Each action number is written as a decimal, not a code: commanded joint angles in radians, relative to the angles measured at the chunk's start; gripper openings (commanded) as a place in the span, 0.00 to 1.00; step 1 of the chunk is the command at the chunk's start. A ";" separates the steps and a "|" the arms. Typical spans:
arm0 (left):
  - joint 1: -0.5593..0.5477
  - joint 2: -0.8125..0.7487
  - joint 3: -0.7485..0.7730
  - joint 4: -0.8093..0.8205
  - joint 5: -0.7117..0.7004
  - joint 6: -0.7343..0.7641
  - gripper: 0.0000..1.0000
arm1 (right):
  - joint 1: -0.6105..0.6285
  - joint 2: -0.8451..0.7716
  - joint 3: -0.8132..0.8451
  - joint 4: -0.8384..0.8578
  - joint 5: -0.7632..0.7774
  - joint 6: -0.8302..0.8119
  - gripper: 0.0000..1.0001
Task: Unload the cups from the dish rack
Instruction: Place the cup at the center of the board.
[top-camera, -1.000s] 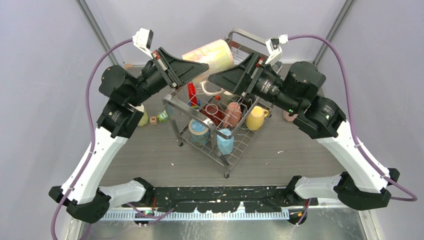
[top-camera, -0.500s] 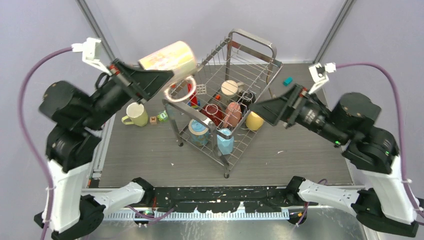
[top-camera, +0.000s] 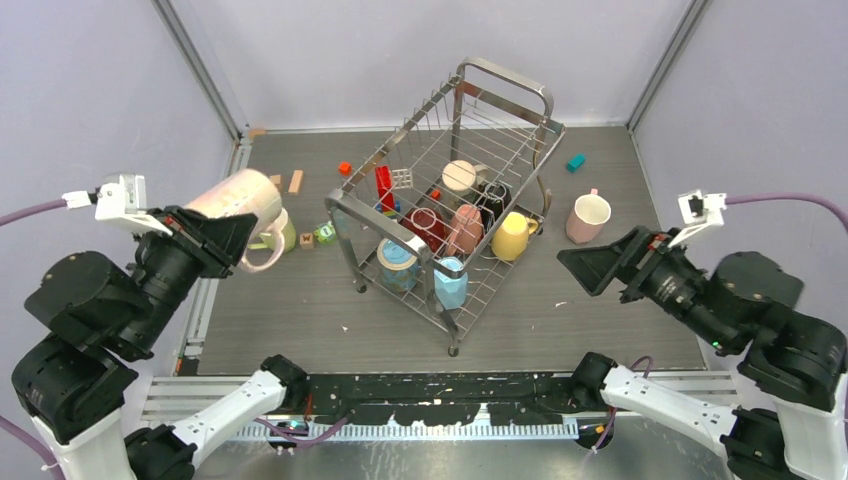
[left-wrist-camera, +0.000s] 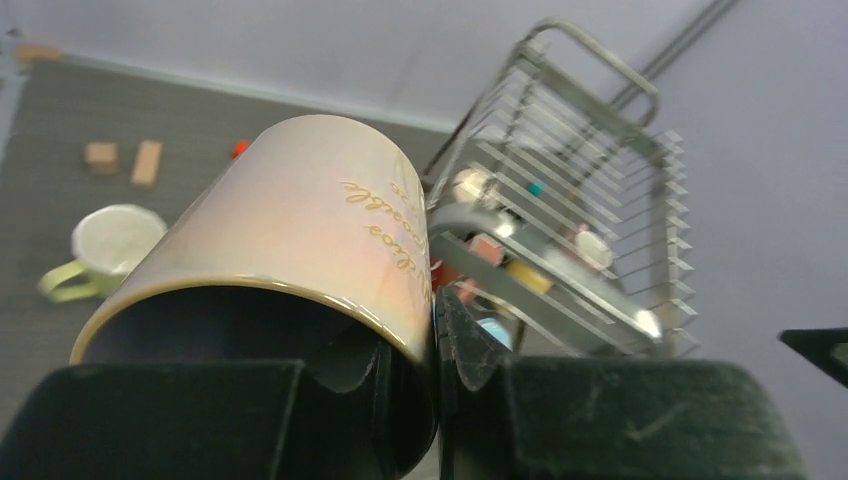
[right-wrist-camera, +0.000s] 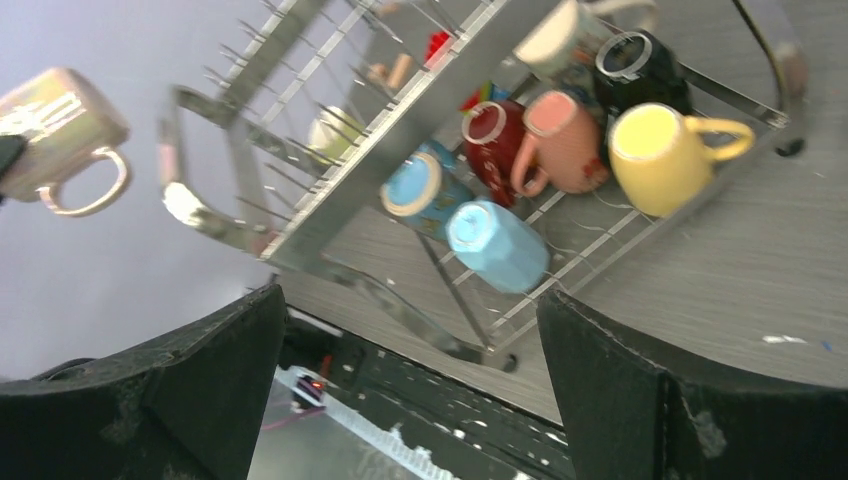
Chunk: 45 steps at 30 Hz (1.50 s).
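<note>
The dish rack (top-camera: 505, 72) stands mid-table and holds several cups, among them a yellow one (top-camera: 511, 236), a dark red one (top-camera: 424, 226) and a light blue one (top-camera: 450, 283). My left gripper (top-camera: 240, 232) hangs left of the rack, shut on the rim of a pearly pink-cream cup (top-camera: 232, 198). The left wrist view shows that cup (left-wrist-camera: 300, 215) with one finger inside it and one outside, at the left gripper (left-wrist-camera: 435, 315). My right gripper (top-camera: 562, 258) is open and empty, right of the rack; through the right gripper (right-wrist-camera: 405, 295) the rack (right-wrist-camera: 430, 110) shows.
A pink cup (top-camera: 588, 217) stands on the table right of the rack. A pale green cup (top-camera: 283, 236) sits left of it, partly hidden behind the held cup. Small toy blocks lie about: teal (top-camera: 575, 162), orange (top-camera: 344, 167), wooden (top-camera: 295, 181).
The left arm has swung from above the rack out to the left and nearer, carrying the pearly cup. The right arm has drawn back to the right, still open, uncovering the pink cup.
</note>
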 joint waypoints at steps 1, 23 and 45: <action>-0.002 -0.040 -0.050 -0.022 -0.185 0.008 0.00 | 0.003 -0.017 -0.051 -0.037 0.077 -0.038 1.00; 0.136 0.132 -0.592 0.002 -0.181 -0.161 0.00 | 0.003 -0.185 -0.281 -0.058 0.110 -0.003 1.00; 0.668 0.422 -0.856 0.295 0.101 -0.108 0.00 | 0.003 -0.233 -0.318 -0.066 0.071 -0.026 1.00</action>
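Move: The left hand holds the cup high; its free spot on the board lies about 11 cm ahead, 8 cm left and 43 cm down. The green cup stands roughly 12 cm beyond that spot; the letter block is some 20 cm ahead and 1 cm left of the hand, and the rack's near-left foot 11 cm ahead and 10 cm right. From the right hand, the spot is about 13 cm ahead, 53 cm left and 36 cm down. Left hand lowers the gripped cup some 38 cm towards the free spot, tipping fingers downward; right sinks 10 cm. ##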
